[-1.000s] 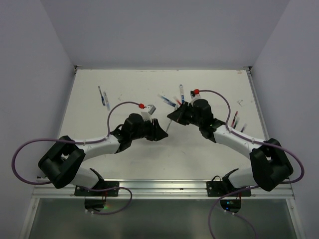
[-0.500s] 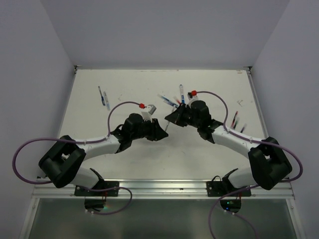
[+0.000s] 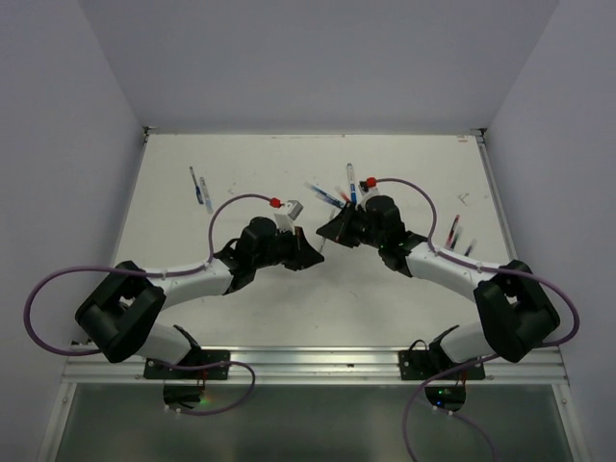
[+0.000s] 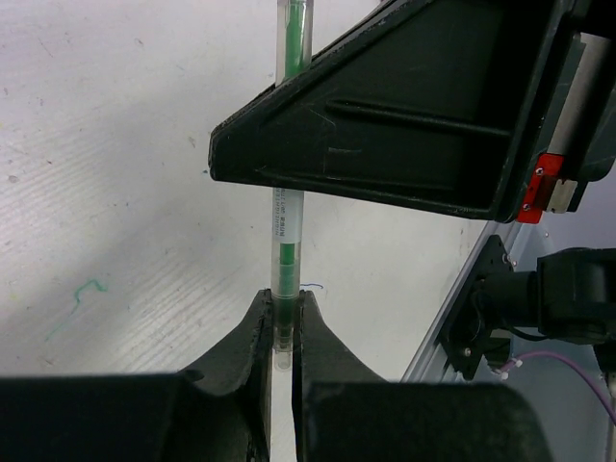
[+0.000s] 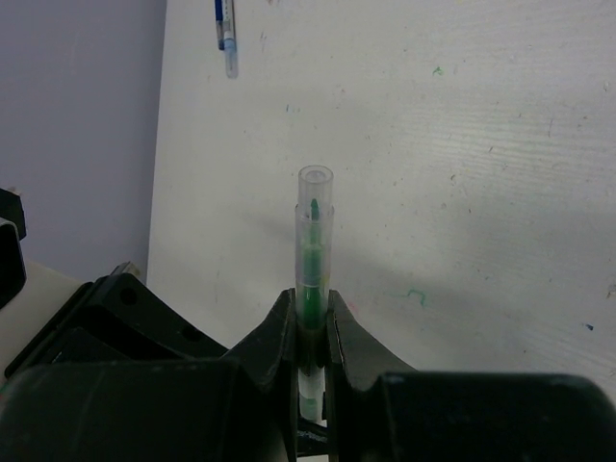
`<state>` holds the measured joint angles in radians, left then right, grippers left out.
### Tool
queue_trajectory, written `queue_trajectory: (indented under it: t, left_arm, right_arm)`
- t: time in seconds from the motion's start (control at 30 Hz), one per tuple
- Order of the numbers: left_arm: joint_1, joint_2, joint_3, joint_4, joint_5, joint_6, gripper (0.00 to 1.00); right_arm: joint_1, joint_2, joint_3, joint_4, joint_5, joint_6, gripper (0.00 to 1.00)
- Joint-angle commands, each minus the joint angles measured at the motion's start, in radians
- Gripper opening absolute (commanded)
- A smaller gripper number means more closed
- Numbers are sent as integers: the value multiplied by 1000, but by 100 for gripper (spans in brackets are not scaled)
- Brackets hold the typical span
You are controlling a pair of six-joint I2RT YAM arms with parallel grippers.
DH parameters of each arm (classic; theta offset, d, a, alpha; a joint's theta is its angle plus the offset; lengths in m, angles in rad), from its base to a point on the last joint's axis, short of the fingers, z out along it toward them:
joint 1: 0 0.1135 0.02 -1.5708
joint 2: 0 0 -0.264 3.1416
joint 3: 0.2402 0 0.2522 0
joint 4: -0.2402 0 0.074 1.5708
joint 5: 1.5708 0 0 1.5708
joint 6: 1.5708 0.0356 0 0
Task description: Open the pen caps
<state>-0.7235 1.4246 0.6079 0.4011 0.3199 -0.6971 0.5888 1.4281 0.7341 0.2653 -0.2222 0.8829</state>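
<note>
A thin clear pen with green ink (image 4: 286, 226) is held off the table between both grippers. My left gripper (image 4: 281, 322) is shut on its lower end. My right gripper (image 5: 311, 313) is shut on the barrel further along and shows in the left wrist view as a black block (image 4: 404, 115) across the pen. Beyond the right fingers the pen's end sticks out, where a clear tube, one of the pen caps (image 5: 315, 192), covers the green tip. In the top view the two grippers meet at mid-table (image 3: 320, 243).
Loose pens lie on the white table (image 3: 241, 318): two blue ones at the far left (image 3: 198, 187), several behind the right gripper (image 3: 337, 192), and more at the right (image 3: 454, 231). A blue pen (image 5: 224, 29) also shows in the right wrist view. Purple cables loop over both arms.
My left gripper has closed on the pen's lower end. The right gripper, holding the pen, has shifted slightly towards the left one.
</note>
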Motion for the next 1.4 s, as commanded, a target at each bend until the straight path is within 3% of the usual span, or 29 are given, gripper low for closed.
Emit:
queue_trajectory:
  t: [0.0, 0.17, 0.37, 0.5, 0.63, 0.73, 0.77, 0.87, 0.93, 1.13, 1.37]
  left_arm:
    - [-5, -3, 20, 44, 16, -16, 0]
    - [-5, -27, -26, 38, 28, -7, 0]
    - [-4, -85, -134, 111, 71, -4, 0]
    - [-4, -138, -201, 182, 71, -22, 0]
    - [6, -188, -211, 137, 41, -10, 0]
    - [22, -205, -133, -71, -105, 1, 0]
    - [24, -204, -102, -223, -224, 2, 0]
    - [35, -204, -19, -452, -431, -30, 0]
    - [55, -225, -17, -505, -479, -59, 0]
    - [136, -323, -109, -574, -568, -133, 0]
    - [208, -256, -91, -671, -608, -119, 0]
  right_arm:
    - [9, 2, 25, 31, 20, 10, 0]
    - [-36, -37, 131, -96, 107, -41, 0]
    - [-208, -18, 237, -110, 8, -10, 0]
    - [-242, 6, 300, -130, -34, -13, 0]
    - [-245, 34, 323, -126, -83, -2, 0]
    - [-206, 60, 323, -179, -123, -34, 0]
    - [-186, 60, 321, -208, -111, -57, 0]
    - [-75, 60, 312, -323, -27, -153, 0]
    - [-8, 64, 277, -347, 1, -171, 0]
    - [35, 66, 169, -311, -12, -150, 0]
    - [43, 179, 215, -491, -31, -265, 0]
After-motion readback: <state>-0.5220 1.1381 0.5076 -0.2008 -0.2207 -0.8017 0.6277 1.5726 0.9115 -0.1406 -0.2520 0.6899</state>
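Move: The left hand already holds the green pen's cap between its fingertips; the cap lies about 5 cm back, 1 cm left and 2 cm below the right hand, which grips the barrel. From the right hand, the crossed blue pens lie on the table some 21 cm ahead and 3 cm right, the blue marker about 26 cm ahead and 10 cm right, both roughly 13 cm below. The hands part: right pulls barrel up-forward-right 15 cm, then back and down; left carries cap 18 cm left. ##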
